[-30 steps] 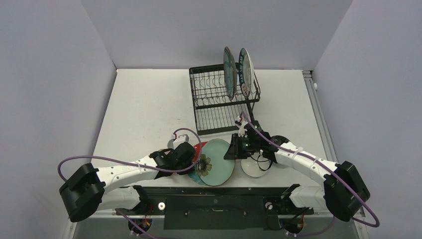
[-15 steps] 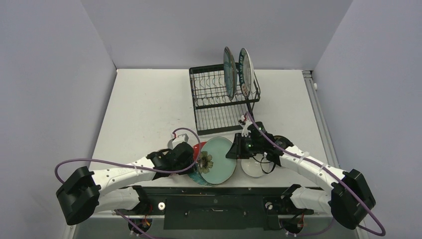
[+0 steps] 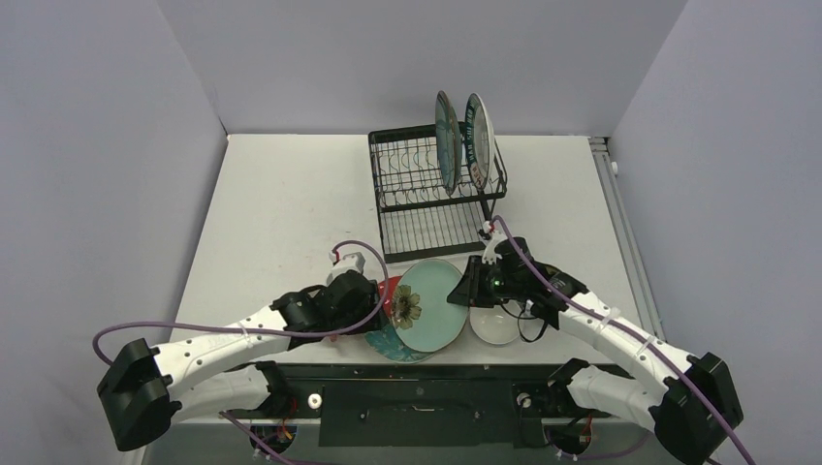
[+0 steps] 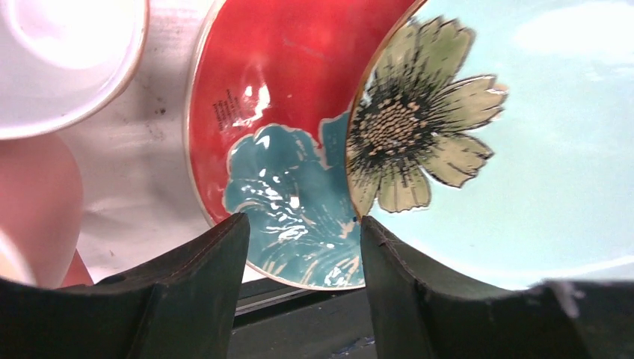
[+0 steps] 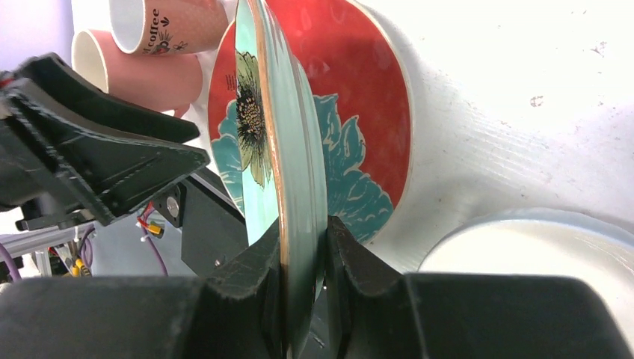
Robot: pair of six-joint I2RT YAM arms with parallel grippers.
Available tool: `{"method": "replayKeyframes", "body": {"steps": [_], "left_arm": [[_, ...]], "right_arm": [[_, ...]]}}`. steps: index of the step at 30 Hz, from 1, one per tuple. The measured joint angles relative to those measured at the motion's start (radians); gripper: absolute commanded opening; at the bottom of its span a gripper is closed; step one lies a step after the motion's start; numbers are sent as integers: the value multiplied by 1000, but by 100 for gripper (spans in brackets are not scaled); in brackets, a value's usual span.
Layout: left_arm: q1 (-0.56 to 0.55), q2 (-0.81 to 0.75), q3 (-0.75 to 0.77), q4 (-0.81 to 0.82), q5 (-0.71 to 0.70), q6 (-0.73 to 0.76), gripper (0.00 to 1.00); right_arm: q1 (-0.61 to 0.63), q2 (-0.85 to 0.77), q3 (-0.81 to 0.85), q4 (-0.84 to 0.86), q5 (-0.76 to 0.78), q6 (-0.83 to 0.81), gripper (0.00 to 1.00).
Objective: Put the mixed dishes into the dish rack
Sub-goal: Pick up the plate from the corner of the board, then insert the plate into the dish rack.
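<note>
A pale teal plate (image 3: 427, 305) with a painted flower stands tilted on edge near the table's front. My right gripper (image 5: 303, 254) is shut on its rim; in the top view that gripper (image 3: 466, 291) sits at the plate's right edge. My left gripper (image 4: 299, 254) is open just left of the plate (image 4: 538, 149), touching nothing. A red plate with a teal flower (image 4: 277, 127) lies flat under them. Two pink mugs (image 5: 161, 22) (image 5: 134, 71) lie left of it. The black dish rack (image 3: 426, 199) holds two upright plates (image 3: 447, 140) (image 3: 479, 136).
A white bowl (image 3: 494, 327) sits on the table just right of the held plate, under my right arm. The rack's lower tray (image 3: 422, 237) is a short way behind the teal plate. The black base rail (image 3: 417, 387) runs along the near edge.
My left gripper has opened and let go of the teal plate's left rim. The right gripper has carried the plate a little right and toward the rack.
</note>
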Motion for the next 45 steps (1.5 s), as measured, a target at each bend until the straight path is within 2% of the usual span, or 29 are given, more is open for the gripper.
{"method": "replayKeyframes", "body": {"steps": [10,22,30,39,45], "left_arm": [[8,-51,120,-80,6,69,74],[89,-158,243,-186,26,204,97],[120,-223,319,-238,37,325,96],[133,-317,376,-309,-11,425,96],[134,-402,389,-339,-52,475,96]], "right_arm": [[0,-52,18,-91,19,-16,0],[0,-100,150,-194,37,-61,0],[12,-105,263,-245,63,-85,0],[138,-92,383,-288,167,-113,0],[167,-70,485,-328,227,-142,0]]}}
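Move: The right hand holds the green plate by its right rim; the dish rack's middle lies about 31 cm ahead of this hand, 5 cm left and 5 cm lower. The red plate is 11 cm left, level and 11 cm below; the white bowl is 11 cm right, 1 cm back and 10 cm below. From the left hand, the green plate's middle is 11 cm right, roughly level, and the pink mug 12 cm left, 2 cm ahead, 3 cm below. Keeping its pinch on the green plate's right rim, the right hand first slips about 1 cm to its right, then lifts the plate some 15 cm nearly straight up, tilting the fingers about 20 degrees towards level. The left hand rises about 19 cm off the plate's left rim, then swings left, opening from half to wide as its fingertips tip up some 30 degrees. ##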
